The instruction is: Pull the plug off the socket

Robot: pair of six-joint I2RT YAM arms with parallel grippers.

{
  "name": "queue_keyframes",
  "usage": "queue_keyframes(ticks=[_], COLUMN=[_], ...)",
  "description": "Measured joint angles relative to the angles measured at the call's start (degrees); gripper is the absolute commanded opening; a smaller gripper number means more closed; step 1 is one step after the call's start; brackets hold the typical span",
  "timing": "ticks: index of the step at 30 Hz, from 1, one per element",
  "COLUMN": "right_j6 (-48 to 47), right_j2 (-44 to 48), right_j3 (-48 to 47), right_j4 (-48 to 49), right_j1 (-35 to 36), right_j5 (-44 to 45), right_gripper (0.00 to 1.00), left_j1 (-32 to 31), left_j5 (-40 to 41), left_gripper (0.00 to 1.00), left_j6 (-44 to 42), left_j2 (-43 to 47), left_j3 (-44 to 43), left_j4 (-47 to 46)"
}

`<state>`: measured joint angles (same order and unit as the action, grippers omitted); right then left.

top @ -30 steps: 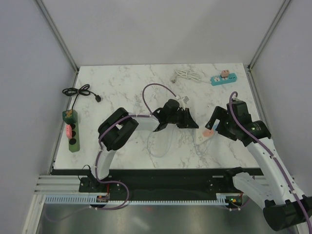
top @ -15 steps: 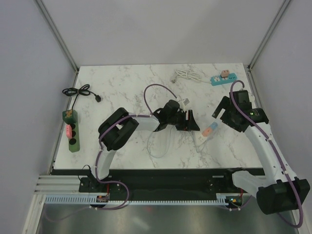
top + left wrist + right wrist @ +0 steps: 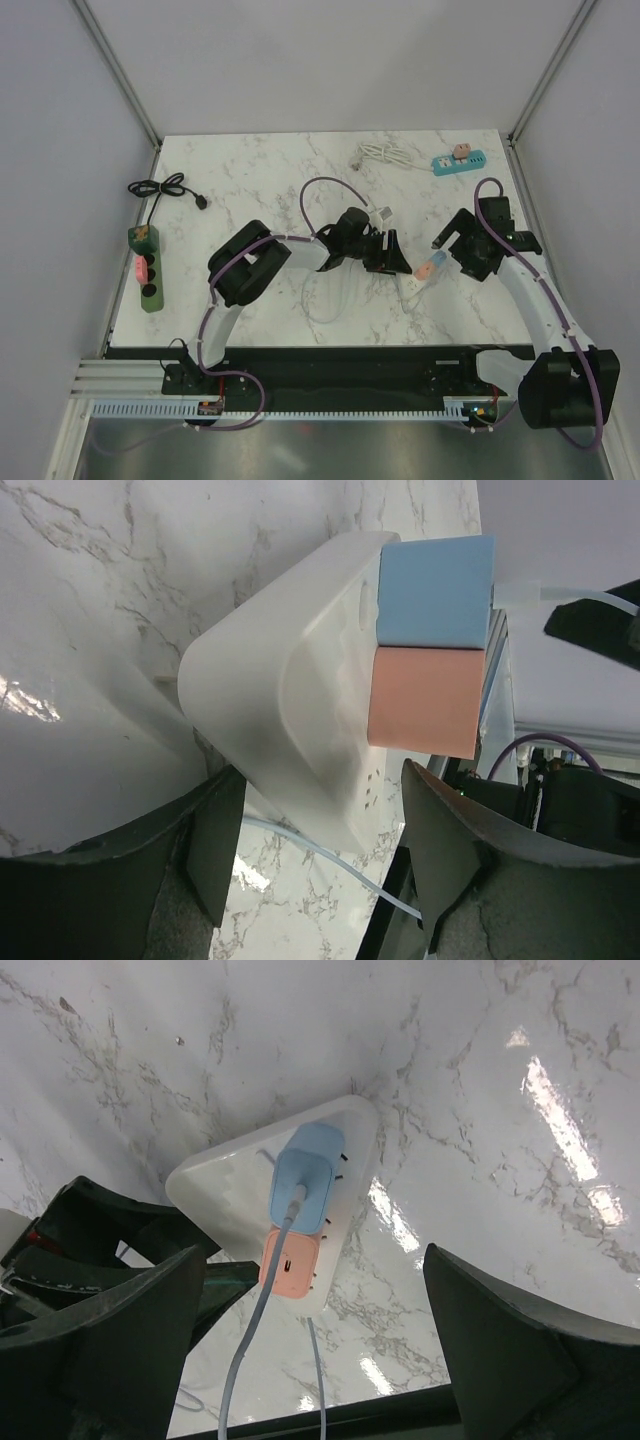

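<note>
A white socket strip [image 3: 413, 283] lies on the marble right of centre, with a blue plug [image 3: 310, 1175] and a pink plug [image 3: 290, 1260] side by side in it. A pale blue cable [image 3: 250, 1350] runs out of the blue plug. My left gripper [image 3: 396, 260] stands open at the strip's rounded end [image 3: 290, 730]. Its fingers [image 3: 215, 840] flank that end without pressing it. My right gripper [image 3: 320, 1340] hangs wide open above the plugs [image 3: 430, 266], holding nothing.
At the back right sits a teal power strip [image 3: 458, 160] with a coiled white cable [image 3: 380, 153] beside it. A green power strip [image 3: 147, 270] and a black cord [image 3: 165, 188] lie at the table's left edge. A thin white cable [image 3: 330, 300] loops near the front.
My left gripper has gone from shut to open beside the white strip. The right gripper has come down and drawn back from the plugs, still wide open.
</note>
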<state>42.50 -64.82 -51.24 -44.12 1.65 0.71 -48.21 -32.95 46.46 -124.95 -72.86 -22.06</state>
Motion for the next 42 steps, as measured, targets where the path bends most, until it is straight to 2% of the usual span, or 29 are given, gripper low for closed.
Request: queue_keyframes(ticks=[5, 17, 26, 29, 34, 42], right_j6=[2.9, 5.5, 5.7, 5.8, 6.0, 6.0], right_j2=[0.5, -5.0, -6.5, -6.6, -6.9, -9.1], right_j3=[3.2, 5.1, 6.7, 7.5, 9.4, 9.9], right_j4=[2.7, 10.3, 13.7, 14.2, 16.3, 18.1], right_j1=[0.0, 0.0, 0.0, 0.0, 0.0, 0.0], right_j5=[-1.0, -1.3, -1.5, -1.6, -2.0, -2.1], right_gripper=[0.95, 0.84, 0.83, 0.78, 0.73, 0.64], left_j1=[0.0, 0.1, 0.1, 0.1, 0.1, 0.1], left_j5=[-0.6, -0.5, -0.5, -0.5, -0.4, -0.2], left_gripper=[0.66, 0.51, 0.31, 0.23, 0.02, 0.02], left_j6=[1.0, 3.5, 5.3, 5.4, 5.8, 6.1], left_j2=[-0.9, -2.0, -2.0, -2.0, -2.0, -2.0], left_j3=[0.0, 0.0, 0.1, 0.1, 0.3, 0.3], left_j4=[-1.9, -2.7, -3.9, -3.9, -4.2, -3.7])
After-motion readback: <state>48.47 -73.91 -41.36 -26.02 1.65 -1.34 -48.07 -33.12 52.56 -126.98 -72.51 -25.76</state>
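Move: The blue plug, standing in the white socket with its cord up, lies about 3 cm ahead, 1 cm left and 8 cm below the right hand. The pink plug is beside it, some 3 cm back and 2 cm left of it. From the left hand, the socket body it is about to grip is level ahead, roughly 3 cm right and 2 cm below, with the blue plug about 4 cm ahead, 6 cm right and near hand height. The right hand comes down about 6.5 cm and eases some 2.5 cm forward onto the blue plug, its wide-open fingers drawing in to about two thirds open so that they straddle the plug, with no squeeze on it yet. Meanwhile the left hand stays nearly in place, sinking barely half a centimetre and tipping about 5 degrees, as its fingers close from roughly 0.7 to under half open and pinch the near end of the white socket to steady it. ##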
